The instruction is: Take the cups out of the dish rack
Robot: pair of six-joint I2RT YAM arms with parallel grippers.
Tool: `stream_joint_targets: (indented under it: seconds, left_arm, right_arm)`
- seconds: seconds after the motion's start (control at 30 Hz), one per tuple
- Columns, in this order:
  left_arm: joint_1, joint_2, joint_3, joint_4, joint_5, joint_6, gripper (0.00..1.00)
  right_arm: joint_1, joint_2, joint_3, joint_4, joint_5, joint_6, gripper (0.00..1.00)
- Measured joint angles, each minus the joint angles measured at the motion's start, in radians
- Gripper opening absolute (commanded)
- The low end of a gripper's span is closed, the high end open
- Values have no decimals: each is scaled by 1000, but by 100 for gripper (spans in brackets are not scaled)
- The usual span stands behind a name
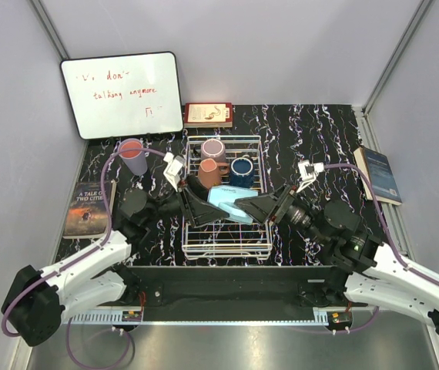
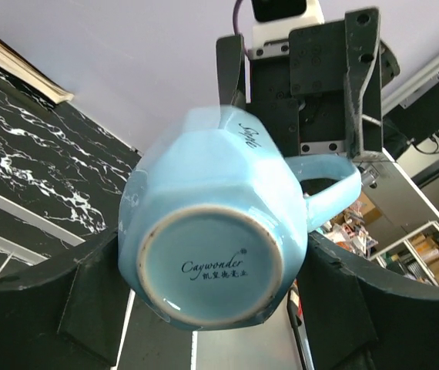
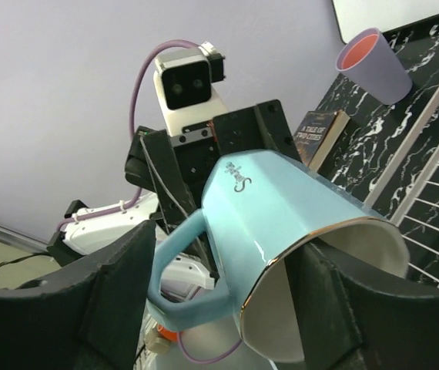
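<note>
A light blue mug [image 1: 231,203] hangs on its side above the white wire dish rack [image 1: 227,248], between both arms. My left gripper [image 1: 204,206] is shut on its base end, and its fingers [image 2: 88,301] press on both sides of the mug [image 2: 212,247]. My right gripper [image 1: 252,206] is open at the mouth of the mug [image 3: 281,223], with one finger inside the rim and the other just outside the handle. In the rack stand a mauve cup [image 1: 212,149], a terracotta mug [image 1: 211,173] and a dark blue mug [image 1: 241,170]. A lavender cup [image 1: 132,156] stands on the table left of the rack.
A whiteboard [image 1: 122,94] leans at the back left. A reddish book [image 1: 209,114] lies behind the rack. One book [image 1: 87,210] lies at the left edge and another [image 1: 381,174] at the right. Pale walls close in three sides.
</note>
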Motion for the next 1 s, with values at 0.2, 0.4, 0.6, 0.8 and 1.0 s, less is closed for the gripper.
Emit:
stream_joint_targets:
  seconds: [0.2, 0.4, 0.6, 0.8, 1.0]
  left_arm:
    - [0, 30, 1, -6, 106, 44, 0]
    - [10, 29, 22, 31, 193, 128, 0]
    - [16, 27, 54, -19, 205, 180, 0]
    - [16, 8, 107, -153, 209, 256, 22]
    - [11, -9, 147, -353, 158, 331, 48]
  right_arm:
    - [-1, 56, 21, 63, -47, 51, 31]
    - [-10, 67, 35, 68, -106, 114, 14]
    - [-16, 69, 41, 69, -113, 113, 0]
    - [-22, 74, 76, 22, -119, 93, 0]
    - [-23, 73, 97, -83, -31, 52, 0]
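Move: The light-blue cup hangs in the left fingers, its middle some 3 cm to the right of the left hand point; its open mouth faces the right hand, with its middle about 4 cm to that hand's left and 1 cm ahead, level with it. In the rack some 20 cm below the right hand, the dark-blue cup stands about 21 cm ahead and 2 cm left, the orange cup 21 cm ahead and 12 cm left. Right hand slips 2 cm left and up, pinches the light-blue cup's rim, then eases back; left keeps hold. ##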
